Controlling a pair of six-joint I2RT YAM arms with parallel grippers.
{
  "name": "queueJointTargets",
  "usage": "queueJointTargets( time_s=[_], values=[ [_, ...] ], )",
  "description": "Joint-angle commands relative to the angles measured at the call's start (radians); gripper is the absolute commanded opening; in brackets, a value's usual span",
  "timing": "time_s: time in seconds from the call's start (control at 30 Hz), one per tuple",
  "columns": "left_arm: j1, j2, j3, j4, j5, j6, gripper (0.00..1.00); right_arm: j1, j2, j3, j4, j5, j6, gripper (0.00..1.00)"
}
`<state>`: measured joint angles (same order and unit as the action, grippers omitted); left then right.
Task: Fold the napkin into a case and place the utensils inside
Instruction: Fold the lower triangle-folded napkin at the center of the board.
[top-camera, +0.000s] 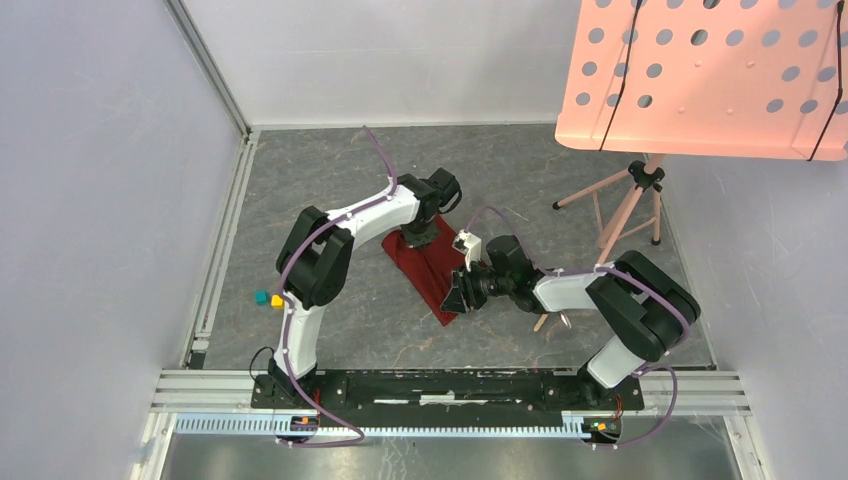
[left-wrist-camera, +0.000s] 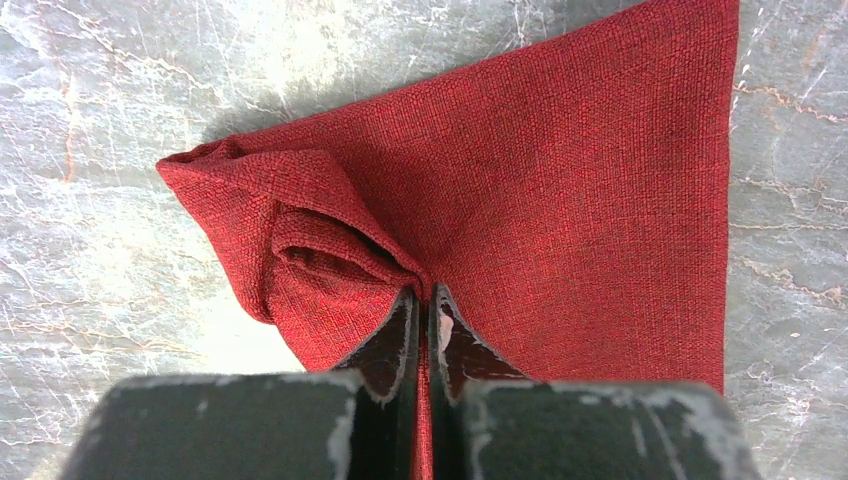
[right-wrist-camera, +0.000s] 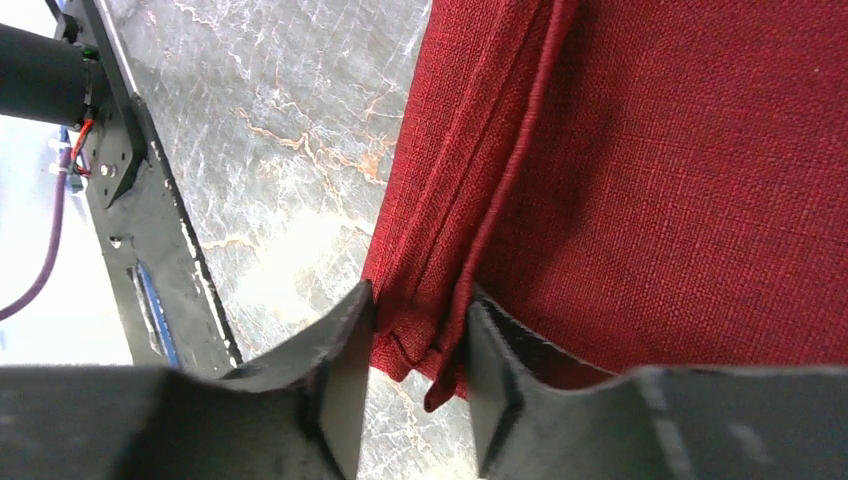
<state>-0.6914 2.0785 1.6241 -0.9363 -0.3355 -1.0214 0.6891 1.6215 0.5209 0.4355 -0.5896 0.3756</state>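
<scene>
The dark red napkin (top-camera: 425, 270) lies mostly spread out on the grey marbled table, with a fold along its left edge running from the left gripper down towards the right one. My left gripper (top-camera: 418, 238) (left-wrist-camera: 424, 295) is shut on the far end of the napkin (left-wrist-camera: 560, 180), and the cloth bunches into a pleat at its fingertips. My right gripper (top-camera: 452, 297) (right-wrist-camera: 420, 300) is open, its jaws standing either side of the layered near corner of the napkin (right-wrist-camera: 680, 180) with slack around it. A sliver of shiny metal (top-camera: 565, 320) peeks from under the right forearm; the utensils are otherwise hidden.
A pink perforated stand plate (top-camera: 700, 70) overhangs the back right, with its thin tripod legs (top-camera: 625, 200) on the table below. A metal rail (top-camera: 450, 385) runs along the near edge and carries both arm bases. Grey walls close in the left and back sides.
</scene>
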Motion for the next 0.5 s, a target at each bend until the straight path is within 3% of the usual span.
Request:
queueJointTargets(
  time_s=[0.0,0.17,0.33,0.47],
  values=[
    [0.011,0.008,0.045,0.037,-0.08,0.046,0.02,0.004,-0.057,0.018,-0.072,0.065,-0.085,0.49],
    [0.011,0.005,0.04,0.038,-0.073,0.047,0.02,0.004,-0.103,0.031,-0.1,0.158,-0.142,0.65],
    [0.012,0.007,0.035,0.039,-0.069,0.049,0.03,0.011,-0.09,0.061,-0.109,0.195,-0.163,0.68],
    [0.013,0.001,0.031,0.039,-0.067,0.053,0.11,0.014,-0.075,0.081,-0.127,0.267,-0.15,0.65]
  ],
)
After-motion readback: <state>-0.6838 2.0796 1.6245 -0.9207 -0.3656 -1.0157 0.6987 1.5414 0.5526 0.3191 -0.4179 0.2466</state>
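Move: My left hand has the rolled fold edge pinched right at its fingertips. The napkin's left end lies about 7 cm to the left, level with it; the far corner sits some 5 cm ahead and 4 cm right. At my right hand, the flap edge is between the already parting pads, about 1 cm below their midpoint. The napkin's near tip lies 4 cm back and 1 cm left of that hand. I go on spreading my right fingers around the flap edge and release it, easing that hand about 2.5 cm forward and a little to the right, with a slight early rise and the wrist tilting some 10 degrees so the fingers point more forward and down. My left hand keeps its pinch on the upper part of the fold and creeps barely 1 cm forward. ##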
